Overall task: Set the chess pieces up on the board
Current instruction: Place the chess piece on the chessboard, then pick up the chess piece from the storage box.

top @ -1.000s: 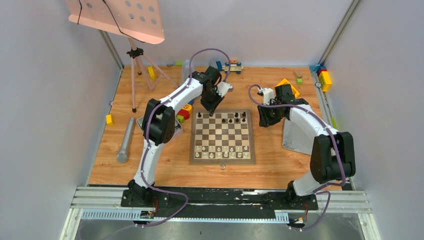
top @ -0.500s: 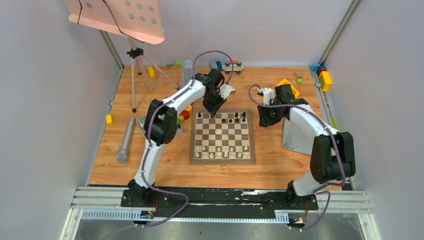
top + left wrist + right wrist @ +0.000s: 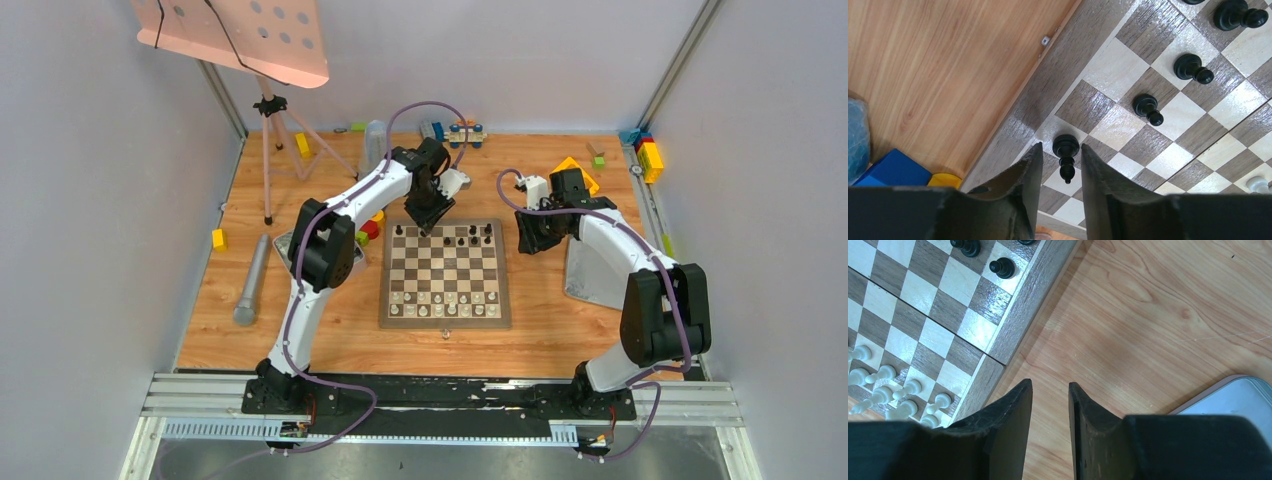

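Note:
The board (image 3: 444, 321) lies mid-table with white chess pieces (image 3: 445, 298) along its near rows and black ones (image 3: 465, 235) along the far edge. My left gripper (image 3: 428, 225) hovers over the far left part of the board (image 3: 1148, 45). It is open (image 3: 1061, 146), and a black piece (image 3: 1066, 150) stands upright on a square between the fingers, a gap on each side. Other black pieces (image 3: 1146, 107) stand further along. My right gripper (image 3: 1050, 383) is open and empty above the bare wood just right of the board (image 3: 1013, 325), seen from above (image 3: 527, 243).
A grey tray (image 3: 590, 275) lies right of the board, its corner close to the right gripper (image 3: 1233, 400). Toy blocks (image 3: 370, 228) sit left of the board, more at the back right (image 3: 648, 155). A grey cylinder (image 3: 251, 280) and a tripod stand (image 3: 270, 150) occupy the left side.
The left jaws have spread apart and let go of the black piece, which now stands free on the board. The left arm shifted slightly right. The right arm has not moved.

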{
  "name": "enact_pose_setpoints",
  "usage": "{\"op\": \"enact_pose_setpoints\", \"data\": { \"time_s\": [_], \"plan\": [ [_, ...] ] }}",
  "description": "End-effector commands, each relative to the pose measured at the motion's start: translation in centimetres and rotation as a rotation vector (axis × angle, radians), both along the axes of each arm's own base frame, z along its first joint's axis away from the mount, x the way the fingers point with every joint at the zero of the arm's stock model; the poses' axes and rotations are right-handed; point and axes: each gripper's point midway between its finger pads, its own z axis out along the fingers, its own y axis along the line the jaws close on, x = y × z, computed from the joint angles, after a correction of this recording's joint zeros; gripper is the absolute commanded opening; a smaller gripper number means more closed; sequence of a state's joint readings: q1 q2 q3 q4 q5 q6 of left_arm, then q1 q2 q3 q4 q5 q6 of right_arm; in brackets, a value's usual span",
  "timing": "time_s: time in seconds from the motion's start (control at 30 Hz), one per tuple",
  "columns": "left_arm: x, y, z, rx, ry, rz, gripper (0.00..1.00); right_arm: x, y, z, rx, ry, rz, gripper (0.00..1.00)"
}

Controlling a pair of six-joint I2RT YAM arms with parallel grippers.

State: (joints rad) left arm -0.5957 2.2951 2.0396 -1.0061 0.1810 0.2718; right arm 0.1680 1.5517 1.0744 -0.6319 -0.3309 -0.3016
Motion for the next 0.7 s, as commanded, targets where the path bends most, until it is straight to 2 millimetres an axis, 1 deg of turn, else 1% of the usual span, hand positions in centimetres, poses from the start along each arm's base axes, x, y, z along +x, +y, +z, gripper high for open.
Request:
{"op": "enact_pose_setpoints", "data": {
  "time_s": [0.0, 0.03, 0.07, 0.1, 0.13, 0.17, 0.2, 0.23, 0.27, 0.3, 0.33, 0.37, 0.4, 0.43, 0.47, 0.5, 0.53, 0.57, 0.6, 0.63, 0.67],
  "plan": [
    [0.7, -0.8, 2.3, -0.029, -0.06, -0.007, 0.44, 1.1, 0.2, 0.8, -0.005, -0.039, 0.012, 0.33],
    [0.7, -0.8, 3.1, -0.038, -0.077, -0.008, 0.46, 1.1, 0.2, 0.8, -0.005, -0.038, 0.011, 0.33],
    [0.8, -0.7, 3.5, -0.039, -0.088, -0.01, 0.47, 1.1, 0.3, 0.8, -0.005, -0.039, 0.012, 0.33],
    [0.8, -0.6, 4.9, -0.055, -0.118, -0.01, 0.5, 1.1, 0.3, 0.9, -0.005, -0.04, 0.012, 0.33],
    [0.8, -0.3, 5.1, -0.055, -0.131, -0.012, 0.52, 1.1, 0.3, 0.8, -0.005, -0.038, 0.013, 0.33],
    [0.7, -0.1, 7.0, -0.076, -0.168, -0.012, 0.56, 1.1, 0.3, 0.9, -0.003, -0.039, 0.013, 0.33],
    [0.6, 0.5, 6.9, -0.073, -0.174, -0.009, 0.57, 1.1, 0.3, 0.9, -0.002, -0.038, 0.014, 0.33],
    [0.4, 1.0, 8.9, -0.097, -0.213, -0.005, 0.6, 1.1, 0.3, 0.9, -0.002, -0.04, 0.014, 0.33],
    [0.2, 2.1, 8.8, -0.095, -0.213, 0.008, 0.61, 1.1, 0.3, 0.9, -0.003, -0.04, 0.013, 0.33],
    [-0.1, 2.8, 10.9, -0.119, -0.252, 0.019, 0.62, 1.1, 0.3, 1.0, -0.003, -0.042, 0.014, 0.33],
    [-0.2, 4.3, 10.5, -0.114, -0.243, 0.042, 0.63, 1.1, 0.3, 1.0, -0.003, -0.043, 0.014, 0.33],
    [-0.6, 5.2, 12.1, -0.134, -0.274, 0.055, 0.64, 1.1, 0.3, 1.1, -0.001, -0.044, 0.015, 0.33],
    [-1.0, 7.2, 12.6, -0.136, -0.283, 0.086, 0.64, 1.1, 0.3, 1.1, 0.0, -0.044, 0.015, 0.33],
    [-1.7, 8.4, 11.9, -0.124, -0.266, 0.101, 0.65, 1.1, 0.4, 1.1, 0.001, -0.045, 0.016, 0.33],
    [-1.5, 10.3, 13.0, -0.129, -0.298, 0.135, 0.65, 1.1, 0.4, 1.1, 0.001, -0.044, 0.017, 0.33],
    [-1.6, 12.5, 12.1, -0.105, -0.281, 0.174, 0.65, 1.1, 0.4, 1.1, 0.0, -0.044, 0.016, 0.33],
    [-1.9, 13.6, 12.6, -0.102, -0.296, 0.196, 0.66, 1.1, 0.4, 1.1, 0.0, -0.043, 0.017, 0.33],
    [-2.0, 15.7, 11.8, -0.08, -0.276, 0.235, 0.66, 1.1, 0.5, 1.1, 0.0, -0.043, 0.019, 0.33],
    [-2.2, 16.8, 12.0, -0.075, -0.28, 0.257, 0.66, 1.1, 0.5, 1.1, 0.0, -0.044, 0.02, 0.33],
    [-2.3, 18.8, 11.2, -0.057, -0.261, 0.3, 0.65, 1.1, 0.5, 1.1, -0.001, -0.044, 0.02, 0.33],
    [-2.5, 19.8, 11.0, -0.049, -0.258, 0.32, 0.65, 1.1, 0.6, 1.0, -0.001, -0.042, 0.021, 0.33]
  ]
}}
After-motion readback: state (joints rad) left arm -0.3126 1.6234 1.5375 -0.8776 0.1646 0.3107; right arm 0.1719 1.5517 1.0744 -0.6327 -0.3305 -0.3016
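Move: The left hand's fingers already stand around a black chess piece set on the back row. The next black pieces lie in the box, about 21 cm to its left, 7 cm back and 3 cm lower. A black rook stands some 5 cm to its left, level with it; the red block is about 11 cm left, also level. From the idle right hand those boxed pieces lie roughly 41 cm left and 3 cm back. Opening wider, the left hand climbs 13 cm off the piece, sweeping about 15 cm left towards the box. ##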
